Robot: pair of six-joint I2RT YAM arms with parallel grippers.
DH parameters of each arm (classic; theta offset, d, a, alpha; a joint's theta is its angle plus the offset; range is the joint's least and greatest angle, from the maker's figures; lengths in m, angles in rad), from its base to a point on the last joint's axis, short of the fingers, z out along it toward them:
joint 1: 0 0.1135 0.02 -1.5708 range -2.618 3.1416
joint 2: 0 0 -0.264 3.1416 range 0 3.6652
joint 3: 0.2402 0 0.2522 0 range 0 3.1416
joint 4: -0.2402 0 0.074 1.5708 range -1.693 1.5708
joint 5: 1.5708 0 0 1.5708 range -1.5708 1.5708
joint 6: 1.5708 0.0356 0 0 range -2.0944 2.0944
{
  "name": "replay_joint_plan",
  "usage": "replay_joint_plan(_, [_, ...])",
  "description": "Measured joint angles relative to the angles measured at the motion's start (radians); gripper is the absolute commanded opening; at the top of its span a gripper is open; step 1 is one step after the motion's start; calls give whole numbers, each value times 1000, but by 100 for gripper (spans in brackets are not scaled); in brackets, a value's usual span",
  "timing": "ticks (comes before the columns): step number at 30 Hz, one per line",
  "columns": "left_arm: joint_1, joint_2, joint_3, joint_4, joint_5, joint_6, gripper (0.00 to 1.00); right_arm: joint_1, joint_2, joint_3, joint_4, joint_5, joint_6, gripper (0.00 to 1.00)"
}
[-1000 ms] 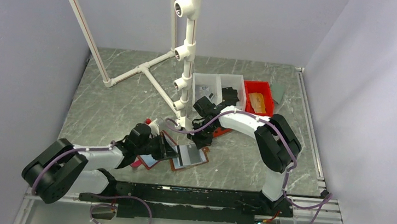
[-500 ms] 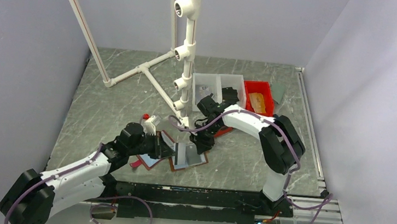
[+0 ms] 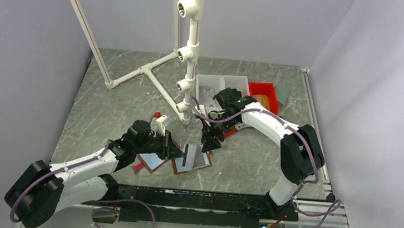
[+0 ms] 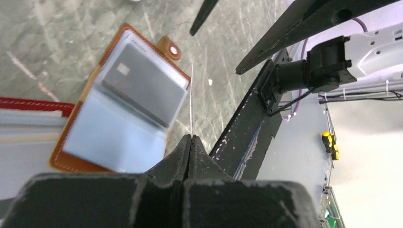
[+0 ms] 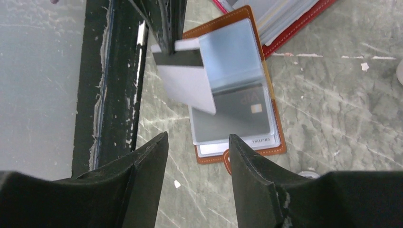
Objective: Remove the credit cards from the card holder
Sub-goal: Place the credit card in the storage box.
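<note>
The brown card holder [image 3: 198, 164] lies open on the table; it also shows in the left wrist view [image 4: 119, 114] and in the right wrist view [image 5: 271, 137]. A grey card [image 5: 233, 116] still sits in its clear sleeve. My left gripper [image 3: 181, 153] is shut on a white card [image 3: 189, 155] with a dark stripe and holds it on edge above the holder. That card shows edge-on in the left wrist view [image 4: 191, 95] and flat in the right wrist view [image 5: 187, 83]. My right gripper [image 3: 211, 141] is open and empty, just beyond the holder's far edge [image 5: 197, 147].
A red card holder [image 3: 150, 162] lies open left of the brown one. A small red-and-white object [image 3: 158, 122] sits behind it. A white pipe frame [image 3: 192, 51] stands at the middle back. White bins [image 3: 222, 85] and a red bin [image 3: 263, 97] are behind the right arm.
My left gripper has pulled the white card up and free of the brown holder. My right gripper has drawn back from the holder towards the far right and turned.
</note>
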Motion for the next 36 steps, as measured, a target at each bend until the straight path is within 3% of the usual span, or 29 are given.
replay_joint_plan(12, [-93, 111, 56, 93, 9, 21, 0, 5, 22, 1, 5, -95, 32, 46])
replay_joint_plan(14, [-98, 118, 57, 98, 8, 22, 0, 10, 35, 2, -14, -105, 20, 38])
replay_joint_plan(18, [-102, 122, 57, 101, 6, 22, 0, 27, 53, 11, -47, -118, -11, 1])
replay_joint_plan(19, [-103, 122, 57, 100, 5, 23, 0, 32, 58, 18, -58, -118, -19, 0])
replay_joint_plan(24, [-104, 98, 63, 61, -31, 33, 28, 37, 82, 68, -134, -122, -84, 0])
replay_joint_plan(30, [-105, -49, 64, -11, -122, 47, 66, 29, 79, 88, -219, -96, -204, 0])
replay_joint_plan(36, [-105, -190, 29, -22, -204, 31, 79, -17, 64, 88, -274, -37, -286, 0])
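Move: The grey-white credit card is pinched in the left fingers, its middle about 2 cm to their right and 1 cm below. The right hand's open fingers wait some 7 cm to the left hand's right and 3 cm farther out, level in height. From the right hand the card lies about 5 cm left and 2 cm back, the opened card holder about 3 cm left, 3 cm back and 10 cm below, and the red wrench roughly 8 cm right, 8 cm farther out. The card is handed across in the air: the left hand carries it about 3 cm right while the open right hand comes back nearly 3 cm and a little left, then shuts on the card's free side. The left fingers then open, let go and draw up about 4.5 cm and back left, tipping up; the right hand carries the card some 3 cm right and slightly forward. ##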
